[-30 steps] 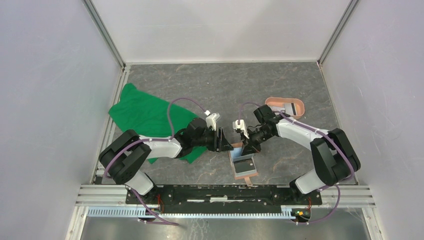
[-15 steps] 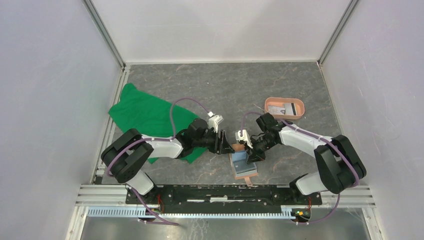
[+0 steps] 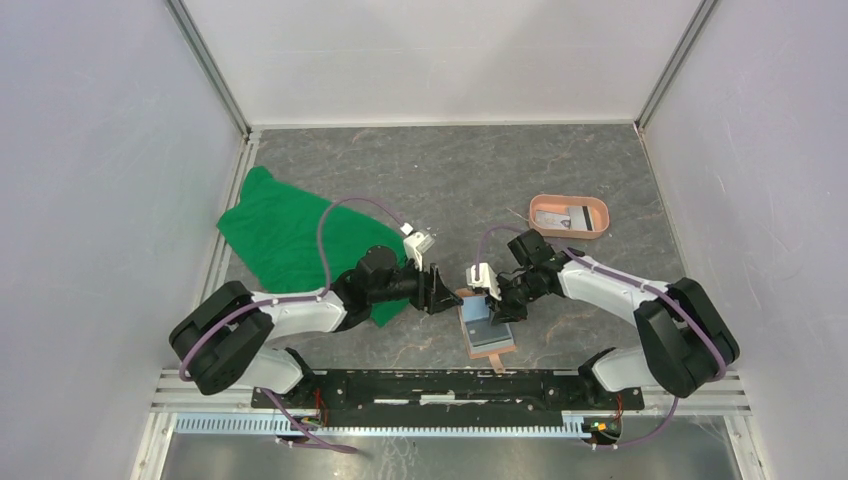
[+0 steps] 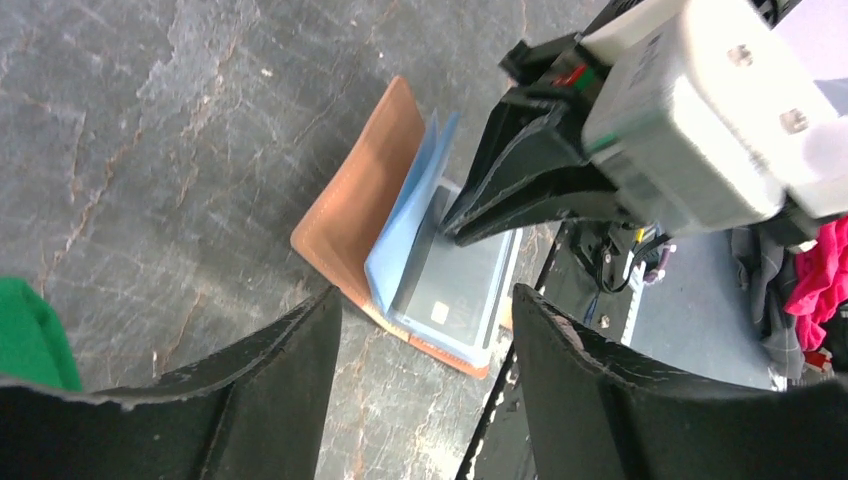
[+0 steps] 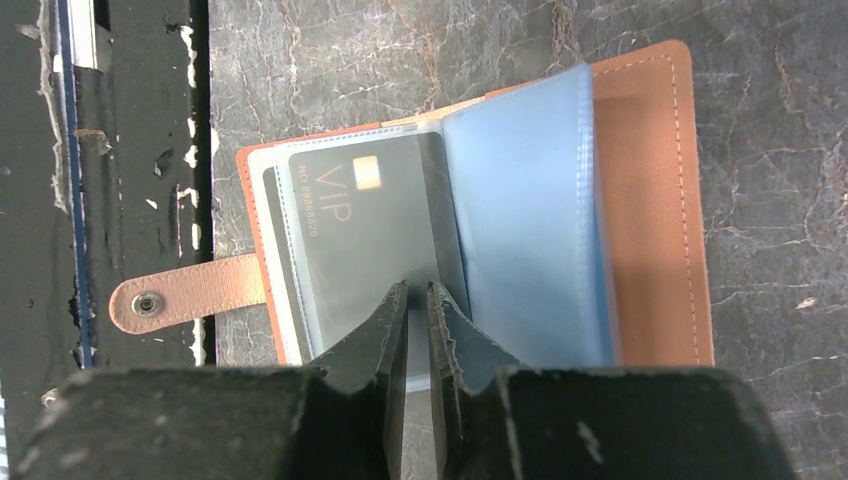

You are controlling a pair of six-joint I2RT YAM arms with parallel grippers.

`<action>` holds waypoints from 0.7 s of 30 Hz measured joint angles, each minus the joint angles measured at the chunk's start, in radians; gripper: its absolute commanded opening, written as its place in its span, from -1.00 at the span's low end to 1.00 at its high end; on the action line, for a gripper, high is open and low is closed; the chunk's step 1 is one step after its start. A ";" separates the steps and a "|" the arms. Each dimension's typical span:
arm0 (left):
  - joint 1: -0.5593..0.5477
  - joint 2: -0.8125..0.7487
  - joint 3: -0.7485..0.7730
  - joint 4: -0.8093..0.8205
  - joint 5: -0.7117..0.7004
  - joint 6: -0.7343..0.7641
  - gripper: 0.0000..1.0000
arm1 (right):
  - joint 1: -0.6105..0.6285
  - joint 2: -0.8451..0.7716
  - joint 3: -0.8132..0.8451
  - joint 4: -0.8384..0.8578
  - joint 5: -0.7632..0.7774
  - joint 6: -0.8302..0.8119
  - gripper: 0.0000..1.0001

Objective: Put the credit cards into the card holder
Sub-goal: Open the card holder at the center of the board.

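The tan card holder (image 3: 490, 340) lies open on the table near the front rail. Its blue-grey page (image 5: 520, 200) stands half lifted and its strap tab (image 5: 185, 295) points at the rail. A dark credit card marked VIP (image 5: 370, 230) sits in the clear pocket. My right gripper (image 5: 418, 287) hangs just over that pocket's edge, its jaws a narrow slit apart with nothing between them. My left gripper (image 4: 425, 292) is open and empty, a little left of the holder (image 4: 360, 200). More credit cards (image 3: 560, 217) lie in the pink tray.
The salmon-pink oval tray (image 3: 603, 218) stands at the right, behind the right arm. A crumpled green cloth (image 3: 290, 235) covers the table's left side, under the left arm. The black base rail (image 5: 130, 150) runs right beside the holder's strap.
The right gripper came down towards the front onto the holder, uncovering the tray, and its jaws parted slightly. The left gripper opened wider and its arm drew back to the left.
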 measured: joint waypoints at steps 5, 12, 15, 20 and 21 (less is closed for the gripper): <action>-0.001 0.010 -0.069 0.047 0.006 0.001 0.99 | 0.013 -0.023 -0.015 0.022 0.016 -0.012 -0.61; -0.024 0.021 -0.113 0.079 0.008 -0.005 0.99 | 0.026 -0.077 -0.048 0.037 0.029 -0.091 -0.57; -0.032 0.061 -0.113 0.124 0.008 -0.026 0.99 | 0.026 -0.091 -0.055 0.036 0.031 -0.120 -0.57; -0.035 0.182 -0.084 0.178 0.008 -0.060 0.99 | 0.026 -0.095 -0.058 0.034 0.032 -0.146 -0.56; -0.036 0.196 -0.073 0.187 0.004 -0.063 0.99 | 0.026 -0.095 -0.058 0.034 0.032 -0.148 -0.57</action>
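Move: The blue flap, standing up at the holder's fold, lies about 7 cm to the left hand's right, 1 cm ahead and some 6 cm below. From that hand, the card pocket's middle is about 8 cm right and 5 cm back, and the bare tan cover strip 7 cm right and 4 cm ahead, both some 7 cm down. The right fingertips are already on the pocket near the fold, its middle about 2 cm back and 1 cm left of them; the flap is 4 cm ahead and 2 cm left. The left hand sinks some 5.5 cm beside the holder's left edge, first also drawing back about 2.5 cm and edging left, then dropping farther while coming back right towards the upright blue flap, its fingers spreading from about two-thirds to fully open. The right hand stays put with its nearly shut fingertips still resting on the card pocket by the fold, its wrist merely turning by some 10 degrees. ##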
